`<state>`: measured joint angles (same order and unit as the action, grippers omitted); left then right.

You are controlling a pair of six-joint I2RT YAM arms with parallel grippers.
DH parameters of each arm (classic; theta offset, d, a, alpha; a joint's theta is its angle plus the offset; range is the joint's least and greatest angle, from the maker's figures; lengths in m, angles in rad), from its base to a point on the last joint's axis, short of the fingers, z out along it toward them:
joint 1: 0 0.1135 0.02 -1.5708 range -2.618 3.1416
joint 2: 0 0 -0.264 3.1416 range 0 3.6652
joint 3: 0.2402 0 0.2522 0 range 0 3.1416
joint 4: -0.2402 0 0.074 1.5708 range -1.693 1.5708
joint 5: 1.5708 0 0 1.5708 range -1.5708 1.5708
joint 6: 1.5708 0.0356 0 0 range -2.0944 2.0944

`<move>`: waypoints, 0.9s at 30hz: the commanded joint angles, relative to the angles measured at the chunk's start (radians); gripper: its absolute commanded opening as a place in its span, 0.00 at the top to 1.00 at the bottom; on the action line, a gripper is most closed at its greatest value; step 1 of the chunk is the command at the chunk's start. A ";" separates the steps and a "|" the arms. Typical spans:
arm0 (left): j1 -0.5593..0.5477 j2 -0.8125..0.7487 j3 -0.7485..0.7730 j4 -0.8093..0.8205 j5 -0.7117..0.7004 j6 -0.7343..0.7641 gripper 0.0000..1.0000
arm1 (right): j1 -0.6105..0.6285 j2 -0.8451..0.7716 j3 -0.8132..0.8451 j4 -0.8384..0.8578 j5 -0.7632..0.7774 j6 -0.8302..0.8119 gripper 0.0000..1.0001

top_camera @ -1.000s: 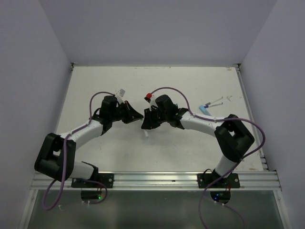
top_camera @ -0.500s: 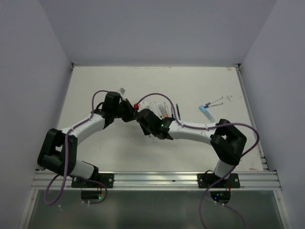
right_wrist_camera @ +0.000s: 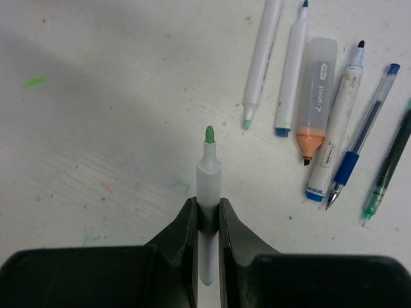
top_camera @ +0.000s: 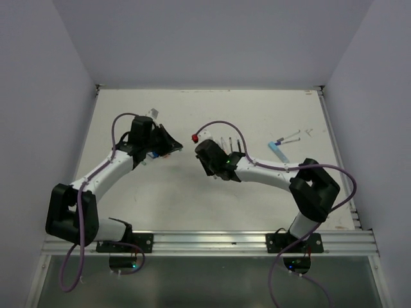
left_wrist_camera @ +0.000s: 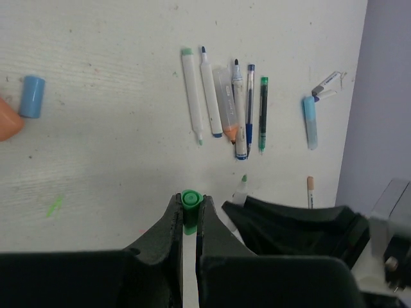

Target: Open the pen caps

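My left gripper (left_wrist_camera: 189,204) is shut on a small green pen cap (left_wrist_camera: 189,199), held well above the table. My right gripper (right_wrist_camera: 208,208) is shut on a white pen (right_wrist_camera: 209,176) whose bare green tip points away from me. In the top view the left gripper (top_camera: 169,147) and the right gripper (top_camera: 201,153) face each other a short gap apart. A row of several pens (left_wrist_camera: 221,102) lies on the table beyond both; the right wrist view shows these pens (right_wrist_camera: 292,70) too, among them an orange highlighter (right_wrist_camera: 316,90). A loose blue cap (left_wrist_camera: 31,96) and an orange cap (left_wrist_camera: 6,125) lie to the left.
A light-blue pen piece (left_wrist_camera: 310,122) and small white pen parts (left_wrist_camera: 326,83) lie near the right wall; the top view shows this light-blue piece (top_camera: 277,149). A thin orange-tipped stick (left_wrist_camera: 310,188) lies near the right gripper. Green and pink ink marks dot the table (right_wrist_camera: 96,77).
The two grippers, close together half a second ago, have drawn apart. The left one moved left with the green cap, the right one drew back with the uncapped pen.
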<state>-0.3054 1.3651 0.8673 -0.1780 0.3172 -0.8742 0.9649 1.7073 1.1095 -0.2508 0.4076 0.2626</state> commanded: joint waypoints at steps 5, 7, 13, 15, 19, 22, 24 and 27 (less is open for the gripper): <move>0.006 -0.127 -0.068 -0.084 -0.151 0.165 1.00 | -0.245 -0.077 0.075 -0.088 -0.219 0.063 1.00; 0.006 -0.147 -0.083 -0.086 -0.174 0.176 1.00 | -0.302 -0.060 0.128 -0.140 -0.176 0.052 1.00; 0.008 -0.110 -0.074 -0.041 -0.081 0.185 1.00 | -0.429 -0.008 0.217 -0.280 -0.153 0.032 1.00; 0.008 -0.084 -0.056 -0.037 -0.067 0.184 1.00 | -0.460 0.009 0.219 -0.285 -0.142 0.026 1.00; 0.006 -0.031 -0.028 -0.037 -0.040 0.198 1.00 | -0.503 0.048 0.223 -0.297 -0.200 0.024 1.00; 0.006 -0.009 -0.040 -0.037 -0.055 0.193 1.00 | -0.511 0.060 0.202 -0.283 -0.233 0.030 1.00; 0.002 -0.006 -0.048 -0.038 -0.088 0.192 1.00 | -0.511 0.055 0.182 -0.269 -0.268 0.040 1.00; -0.014 0.000 -0.059 -0.064 -0.133 0.190 1.00 | -0.511 0.048 0.151 -0.266 -0.265 0.056 1.00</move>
<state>-0.3061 1.3624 0.7956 -0.2478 0.2241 -0.7101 0.4507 1.7771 1.2804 -0.5167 0.1818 0.3023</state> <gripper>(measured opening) 0.049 0.128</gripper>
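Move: The right hand holds the uncapped marker; its free spot, just right of the green pen, lies about 12 cm ahead, 16 cm right and 6 cm below. The green pen is 2 cm left of that spot, the blue pen 5 cm and the black-tipped marker 8 cm left of it, all level with it. From the left hand, holding the green cap, the light-blue cap is some 7 cm ahead, 6 cm left, 12 cm down, with the orange cap 4 cm left of it. Carry the uncapped marker with the right gripper about 15 cm right and 10 cm forward in an arc, rising some 5 cm and then sinking as much, to just over the green pen; swing clockwise some 25 degrees, fingers tipping further down, grip kept. Meanwhile keep the green cap pinched in the left gripper, ease it slightly left and back, then lower it. ##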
